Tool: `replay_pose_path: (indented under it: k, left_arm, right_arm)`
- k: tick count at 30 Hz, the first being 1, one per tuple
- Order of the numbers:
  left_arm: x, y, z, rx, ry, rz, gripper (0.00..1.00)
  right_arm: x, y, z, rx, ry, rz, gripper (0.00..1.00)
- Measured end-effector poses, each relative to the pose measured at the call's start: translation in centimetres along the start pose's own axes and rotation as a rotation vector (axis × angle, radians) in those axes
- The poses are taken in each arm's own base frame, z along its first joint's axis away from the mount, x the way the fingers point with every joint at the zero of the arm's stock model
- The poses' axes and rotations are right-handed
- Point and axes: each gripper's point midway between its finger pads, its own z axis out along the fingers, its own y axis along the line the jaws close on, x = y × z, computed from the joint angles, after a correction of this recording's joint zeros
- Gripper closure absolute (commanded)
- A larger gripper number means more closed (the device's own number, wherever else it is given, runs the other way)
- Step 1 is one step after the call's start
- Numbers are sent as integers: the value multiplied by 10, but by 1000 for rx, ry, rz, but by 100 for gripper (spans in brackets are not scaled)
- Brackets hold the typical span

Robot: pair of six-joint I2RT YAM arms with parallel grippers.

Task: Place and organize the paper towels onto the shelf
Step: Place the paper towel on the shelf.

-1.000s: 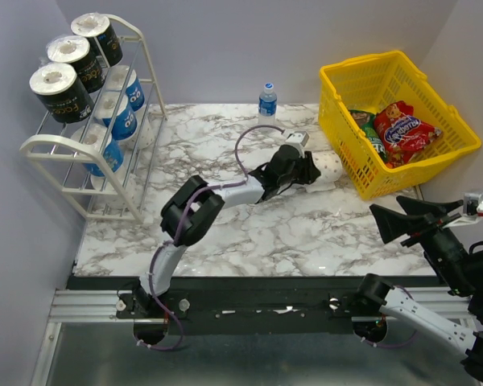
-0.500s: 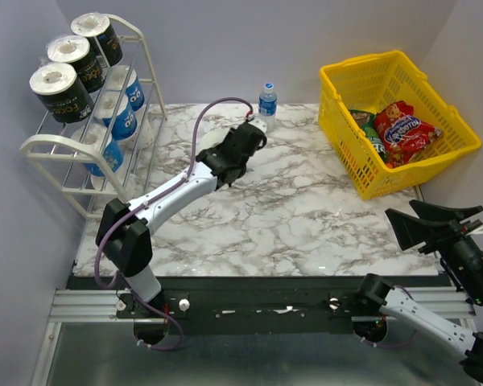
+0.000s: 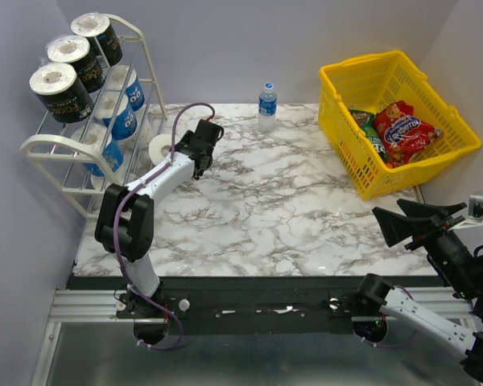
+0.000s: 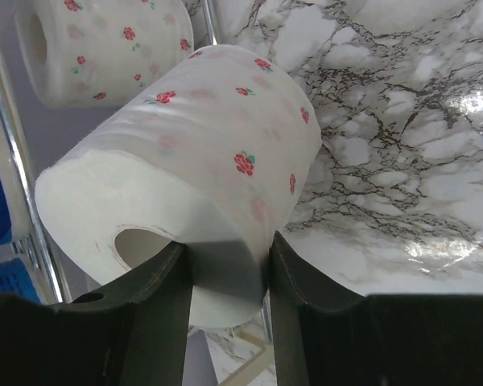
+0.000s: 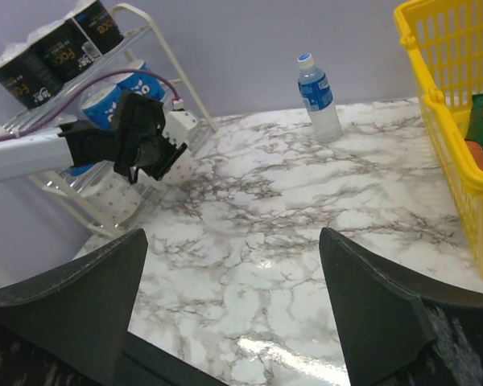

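Note:
My left gripper (image 3: 191, 149) is shut on a white paper towel roll with small red flowers (image 4: 209, 129), pinching its wall between the fingers (image 4: 157, 297). It holds this roll (image 3: 160, 149) at the right side of the white shelf (image 3: 80, 181), level with the bottom tier. Three black rolls (image 3: 60, 90) lie on the top tier and three blue ones (image 3: 117, 117) below them. Another flowered roll (image 4: 105, 48) rests on the bottom tier. My right gripper (image 3: 390, 214) hovers open at the near right, nothing between its fingers (image 5: 105, 289).
A small water bottle (image 3: 266, 104) stands at the back of the marble table (image 3: 290, 209). A yellow basket (image 3: 362, 161) with snack packs (image 3: 402, 129) sits at the back right. Walls close in behind and on the left.
My left arm has swung from beside the yellow basket across the table to the shelf, carrying the flowered roll. The right gripper shifted only slightly.

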Motion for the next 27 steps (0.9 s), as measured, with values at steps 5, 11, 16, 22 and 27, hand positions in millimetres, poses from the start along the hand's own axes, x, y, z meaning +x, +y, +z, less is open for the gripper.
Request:
replay_pose_path:
  k: [5,11,16,22,27]
  left_arm:
    - [12,2,26,-10,55,33,70]
    - [27,14,44,-32,112,53,70]
    - [29,28,49,-68,121,58,70]
    - [28,43,57,-98,130,47,70]
    - [31,51,64,-110,153,40,70]
  right_arm:
    - [-8,4,1,-14,-32,8,4]
    - [-13,6,3,-21,-51,3,4]
    - [-13,6,4,-22,-56,-6,3]
    - [-8,6,7,-19,-48,-11,3]
    - [-8,6,8,-20,-50,-12,3]
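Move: The left hand already holds the flowered paper towel. The gap for it on the bottom shelf lies about 13 cm to this hand's left, 2 cm ahead and 5 cm lower. One flowered roll stands 9 cm ahead and 11 cm left, another 8 cm back and 16 cm left, both some 5 cm below; a blue roll sits 15 cm left, 3 cm ahead and 12 cm above. From the right hand the gap is roughly 65 cm left, 31 cm ahead and 28 cm lower. Still pinching the paper towel by the near end, one finger at the core and the other on its outer side, the left hand carries it left about 8 cm and slightly forward over the bottom shelf's edge rod, towards the gap between the two flowered rolls. It dips under 3 cm, then rises about a centimetre while still going left, the wrist turning some 10 degrees; the fingers keep their hold. ##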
